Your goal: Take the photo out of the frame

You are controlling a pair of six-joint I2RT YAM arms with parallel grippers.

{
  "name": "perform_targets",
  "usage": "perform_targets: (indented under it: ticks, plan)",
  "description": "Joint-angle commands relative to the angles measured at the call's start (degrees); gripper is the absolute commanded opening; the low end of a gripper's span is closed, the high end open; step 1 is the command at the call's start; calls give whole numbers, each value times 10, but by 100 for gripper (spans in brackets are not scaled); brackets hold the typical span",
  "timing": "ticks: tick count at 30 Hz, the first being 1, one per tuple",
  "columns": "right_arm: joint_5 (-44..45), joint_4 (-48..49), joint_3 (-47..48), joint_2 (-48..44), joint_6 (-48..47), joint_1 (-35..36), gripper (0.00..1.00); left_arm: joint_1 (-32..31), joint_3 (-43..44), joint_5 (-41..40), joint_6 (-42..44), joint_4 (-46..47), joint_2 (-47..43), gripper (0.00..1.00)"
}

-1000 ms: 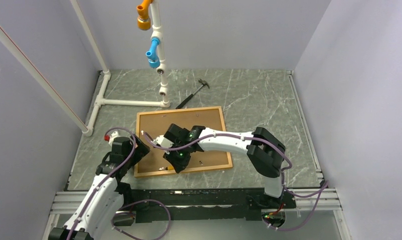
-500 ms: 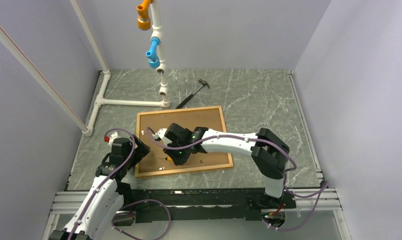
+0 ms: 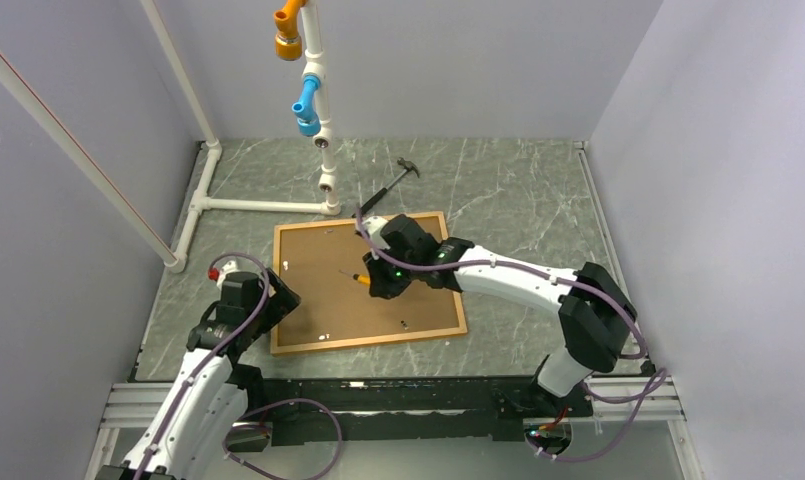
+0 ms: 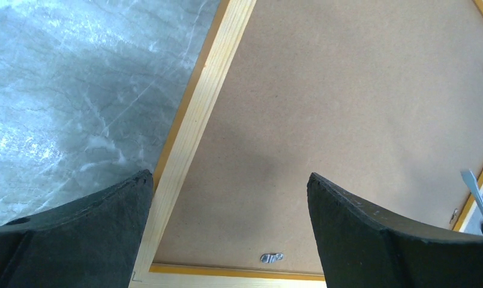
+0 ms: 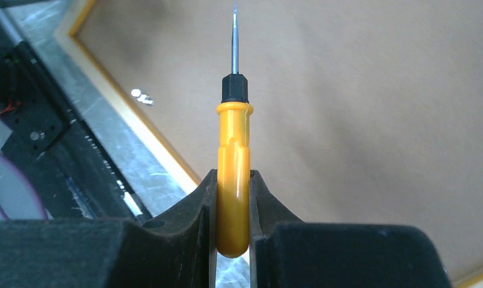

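Note:
The frame (image 3: 378, 339) lies face down on the table, a thin orange border. The photo shows only its brown board back (image 3: 323, 300); the print side is hidden. My right gripper (image 3: 370, 278) hovers over the board's centre, shut on a yellow-handled screwdriver (image 3: 361, 277) that points left. In the right wrist view the handle (image 5: 233, 168) sits between the jaws above the board (image 5: 377, 120). My left gripper (image 3: 281, 300) is open and empty over the frame's near-left corner. The left wrist view shows the pale wood edge (image 4: 191, 138), the board (image 4: 347, 120) and a metal tab (image 4: 272, 258).
A black hammer (image 3: 386, 190) lies just behind the frame. A white pipe structure (image 3: 268, 205) with blue (image 3: 306, 105) and orange fittings stands at the back left. Small metal tabs (image 3: 405, 324) sit on the board near its front edge.
My right gripper has carried the screwdriver from the board's near-left part to its centre, and the right arm has swung out to the right. The left arm has hardly moved.

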Motion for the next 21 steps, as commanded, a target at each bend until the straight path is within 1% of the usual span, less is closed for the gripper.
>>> perform_targets:
  ticks: [1,4,7,13,17,19,21]
  plan:
    - [-9,60,-52,-49,69,-60,0,-2,40,-10,23,-26,-21,99]
    - [22,75,-93,-89,110,-118,0,-2,51,-16,26,-41,-32,99]
    - [81,66,-128,-136,140,-180,0,-2,58,-11,27,-47,-44,99]
    - [154,48,-192,-194,152,-330,0,-2,65,16,33,-37,-53,99]
    - [163,50,-193,-186,161,-424,0,-2,68,37,38,-28,-50,99]
    - [182,63,-174,-164,164,-447,0,-2,67,48,38,-20,-50,99]
    - [197,79,-143,-123,158,-465,0,-2,67,58,39,-15,-51,99]
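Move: Out beyond the frame's right side lies the bare table the right hand heads for with the screwdriver it holds: about 32 cm to its right, 13 cm ahead and 11 cm below. The frame's middle is roughly 3 cm ahead of that hand, 2 cm to its left and 10 cm below; the hammer lies some 27 cm ahead and 3 cm right, about 10 cm below. From the left hand, that bare table is about 51 cm right, 13 cm ahead and 4 cm lower. Sweeping fast to the right by about 30 cm, and some 14 cm forward, the right hand carries the still-gripped screwdriver off over the frame's right side to above the bare table, staying nearly level while turning about 65 degrees clockwise. The left hand, wide open and empty, rises about 4 cm from over the frame's left side. ##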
